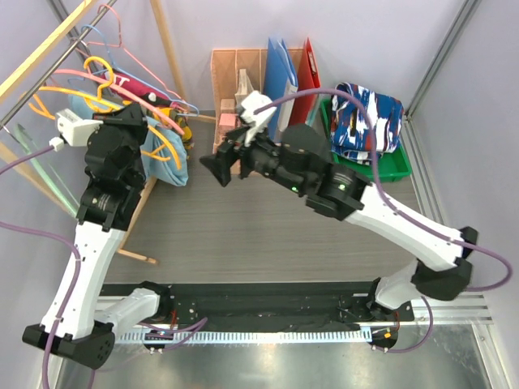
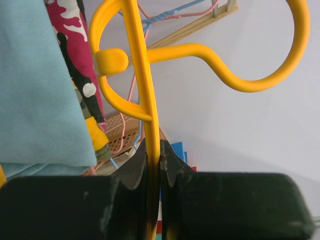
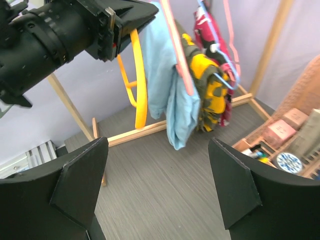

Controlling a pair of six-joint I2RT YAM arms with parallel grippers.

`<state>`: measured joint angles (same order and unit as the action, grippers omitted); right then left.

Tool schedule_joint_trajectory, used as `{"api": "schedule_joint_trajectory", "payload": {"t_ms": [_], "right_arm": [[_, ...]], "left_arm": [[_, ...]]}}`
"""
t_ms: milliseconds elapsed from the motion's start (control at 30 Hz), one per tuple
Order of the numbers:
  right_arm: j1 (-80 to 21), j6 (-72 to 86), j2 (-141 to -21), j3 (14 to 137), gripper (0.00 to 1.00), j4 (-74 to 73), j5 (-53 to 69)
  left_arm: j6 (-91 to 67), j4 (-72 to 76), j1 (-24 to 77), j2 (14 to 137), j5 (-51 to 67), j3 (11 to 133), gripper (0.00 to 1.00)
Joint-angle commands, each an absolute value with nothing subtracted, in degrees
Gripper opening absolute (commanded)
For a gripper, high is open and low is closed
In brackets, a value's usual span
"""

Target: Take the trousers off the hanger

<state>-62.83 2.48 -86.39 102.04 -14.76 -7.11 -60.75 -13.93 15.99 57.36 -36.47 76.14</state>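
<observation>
My left gripper [image 2: 153,150] is shut on the bar of a yellow hanger [image 2: 145,75] at the clothes rack; in the top view it [image 1: 150,121] sits beside the hanging clothes. Light blue trousers [image 3: 172,85] hang over a pink hanger, next to yellow-olive camouflage trousers [image 3: 207,85] and pink camouflage trousers [image 3: 210,25]. My right gripper [image 3: 157,142] is open and empty, above the table and facing the rack, short of the light blue trousers [image 1: 162,166]. Navy-white-red print trousers [image 1: 369,117] lie in a green bin [image 1: 389,170]. A black cloth [image 1: 268,312] lies along the near edge.
The wooden rack's base bar [image 3: 140,132] lies on the table under the clothes. Several empty hangers [image 1: 122,49] hang on the rail. A wooden organiser [image 1: 235,81] with small items and blue and red folders [image 1: 280,69] stand at the back.
</observation>
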Motion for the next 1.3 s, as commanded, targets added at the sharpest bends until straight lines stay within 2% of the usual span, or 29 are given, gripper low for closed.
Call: {"api": "schedule_joint_trajectory", "payload": {"t_ms": [0,300,533,700,1267], "right_arm": [[-62.84,1.85,-78.50,95.55,0.87,-10.20,-13.18],[-62.84,1.05,-72.95,88.16,0.89,-10.99,-15.65],[-62.84,3.16,-70.49,85.87,0.88,-11.25,-15.03],[-62.84,2.20,-68.47,85.17,0.89,-12.83,-16.26],[-62.84,0.35,-66.97,82.88,0.89,-13.80,-17.76]], "left_arm": [[-59.76,-8.88,15.73,59.15,-36.48,79.10,0.00],[-52.48,-5.98,18.54,56.51,-45.34,78.92,0.00],[-55.19,-7.12,18.20,59.94,-55.28,81.82,0.00],[-60.55,-12.39,16.26,63.81,-56.34,84.38,0.00],[-62.92,-11.41,9.23,64.25,-53.44,83.85,0.00]]}}
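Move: The yellow hanger is already pinched in my left hand, empty; the rod it goes to is about 13 cm left, 7 cm ahead and 10 cm higher. The pink hanger is some 5 cm ahead and 2 cm left at my height, the light blue trousers 12 cm below, 3 cm left. From my open right hand those trousers hang about 21 cm left, 4 ahead, 10 lower; the organizer is 17 ahead, 8 right, 38 lower. I carry the yellow hanger leftward about 6 cm and slightly forward to bring its hook to the rod, lifting it some 3 cm on the way and then letting it sink again, my left hand swinging about 20 degrees counter-clockwise, grip kept. My right hand, still wide open, backs off rightward about 10 cm from the light blue trousers. ##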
